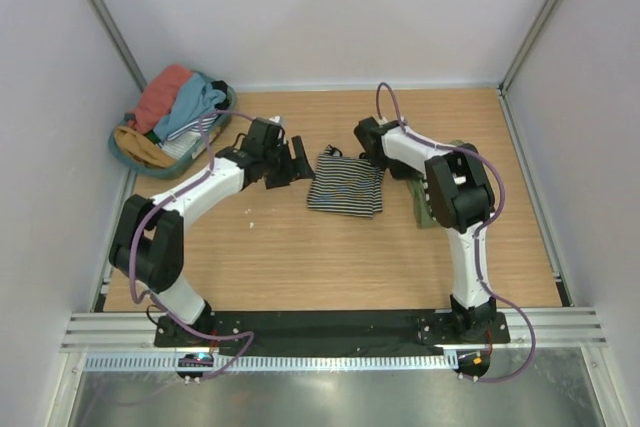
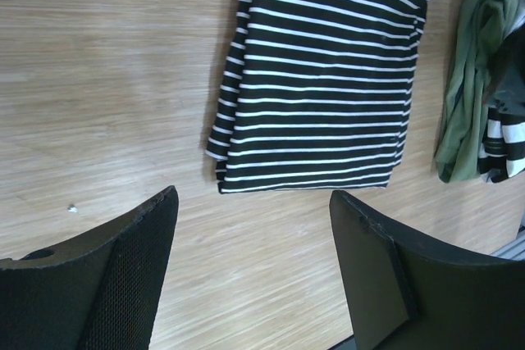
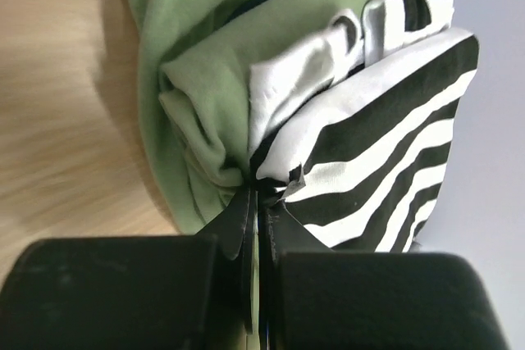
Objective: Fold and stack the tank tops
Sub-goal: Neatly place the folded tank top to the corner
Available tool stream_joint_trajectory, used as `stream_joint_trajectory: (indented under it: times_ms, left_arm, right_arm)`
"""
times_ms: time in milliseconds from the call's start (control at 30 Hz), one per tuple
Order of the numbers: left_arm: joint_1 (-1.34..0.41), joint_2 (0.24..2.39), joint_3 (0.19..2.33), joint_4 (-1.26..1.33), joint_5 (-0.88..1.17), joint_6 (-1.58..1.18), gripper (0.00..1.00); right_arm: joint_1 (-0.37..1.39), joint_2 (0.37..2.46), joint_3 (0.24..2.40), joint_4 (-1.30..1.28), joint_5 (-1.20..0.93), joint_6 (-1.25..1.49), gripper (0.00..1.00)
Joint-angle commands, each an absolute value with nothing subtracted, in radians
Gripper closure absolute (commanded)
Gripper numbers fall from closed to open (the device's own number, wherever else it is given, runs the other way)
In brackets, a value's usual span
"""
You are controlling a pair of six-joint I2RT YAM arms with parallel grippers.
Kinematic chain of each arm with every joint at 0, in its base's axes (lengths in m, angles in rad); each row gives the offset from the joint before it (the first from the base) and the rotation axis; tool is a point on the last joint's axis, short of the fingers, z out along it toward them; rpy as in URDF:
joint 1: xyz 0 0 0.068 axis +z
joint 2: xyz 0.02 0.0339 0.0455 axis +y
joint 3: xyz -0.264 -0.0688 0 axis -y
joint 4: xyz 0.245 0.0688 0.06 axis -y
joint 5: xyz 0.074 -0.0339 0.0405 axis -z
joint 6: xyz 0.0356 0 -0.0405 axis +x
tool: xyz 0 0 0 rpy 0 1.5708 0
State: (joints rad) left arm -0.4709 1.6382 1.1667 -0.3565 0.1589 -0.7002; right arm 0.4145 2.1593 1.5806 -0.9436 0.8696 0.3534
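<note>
A folded black-and-white narrow-striped tank top (image 1: 346, 185) (image 2: 320, 79) lies flat on the wooden table. My left gripper (image 1: 291, 161) (image 2: 254, 196) hovers just to its left, open and holding nothing. To its right lies a bunch made of an olive green tank top (image 1: 428, 203) (image 2: 467, 79) (image 3: 205, 79) and a wide-striped black-and-white one (image 2: 504, 141) (image 3: 385, 137). My right gripper (image 1: 385, 160) (image 3: 261, 194) is shut on that bunch, pinching where the green and wide-striped cloth meet. The right arm hides most of the bunch from above.
A round teal basket (image 1: 122, 153) sits at the back left with coral (image 1: 165, 92), teal blue (image 1: 195, 102) and mustard (image 1: 140, 147) tops heaped in it. A small white speck (image 2: 72, 209) lies on the table. Walls close in the back and sides.
</note>
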Motion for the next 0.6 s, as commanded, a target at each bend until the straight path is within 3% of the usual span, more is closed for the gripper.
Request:
stream_joint_trajectory:
  times_ms: [0,67,100,200,433,567]
  left_arm:
    - [-0.453,1.663,1.155,-0.339,0.147,-0.689,0.25]
    - [-0.445,1.675,1.152,-0.334,0.14,-0.69,0.24]
    - [-0.445,1.69,1.154,-0.328,0.138,-0.69,0.24]
    - [-0.442,1.719,1.164,-0.311,0.143,-0.696,0.24]
    - [-0.44,1.831,1.227,-0.284,0.173,-0.727,0.24]
    - [-0.442,1.876,1.242,-0.23,0.195,-0.755,0.23]
  right_arm:
    - [0.425,2.167,1.728,-0.922,0.816,0.388,0.99]
    - [0.423,2.178,1.772,-0.922,0.793,0.38,0.95]
    - [0.425,2.18,1.804,-0.931,0.766,0.385,0.78]
    - [0.442,2.12,1.748,-0.899,0.733,0.384,0.55]
    - [0.445,1.907,1.496,-0.706,0.402,0.388,0.45]
    - [0.445,1.878,1.388,-0.568,0.18,0.416,0.31]
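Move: Ahead of nothing but the gap it is being pulled towards, the right hand pinches the left edge of the green and white-striped stack, whose middle is roughly 6 cm back and 4 cm right, just below the fingers. The folded tank top's middle is about 20 cm left and 6 cm back of that hand, 4 cm lower. From the open left hand the tank top lies some 7 cm right, 4 cm back and 10 cm below; the stack is about 31 cm right and 6 cm back. Still pinching the stack's edge, the right hand pulls it left towards the folded tank top and forward, about 5 cm each way and slightly up, opens to let go, then draws back 5 cm and farther left, its fingers swinging some 30 degrees to point down over the gap. Meanwhile the open left hand sinks nearly 8 cm beside the tank top's left edge, with its fingers tipping down slightly. ##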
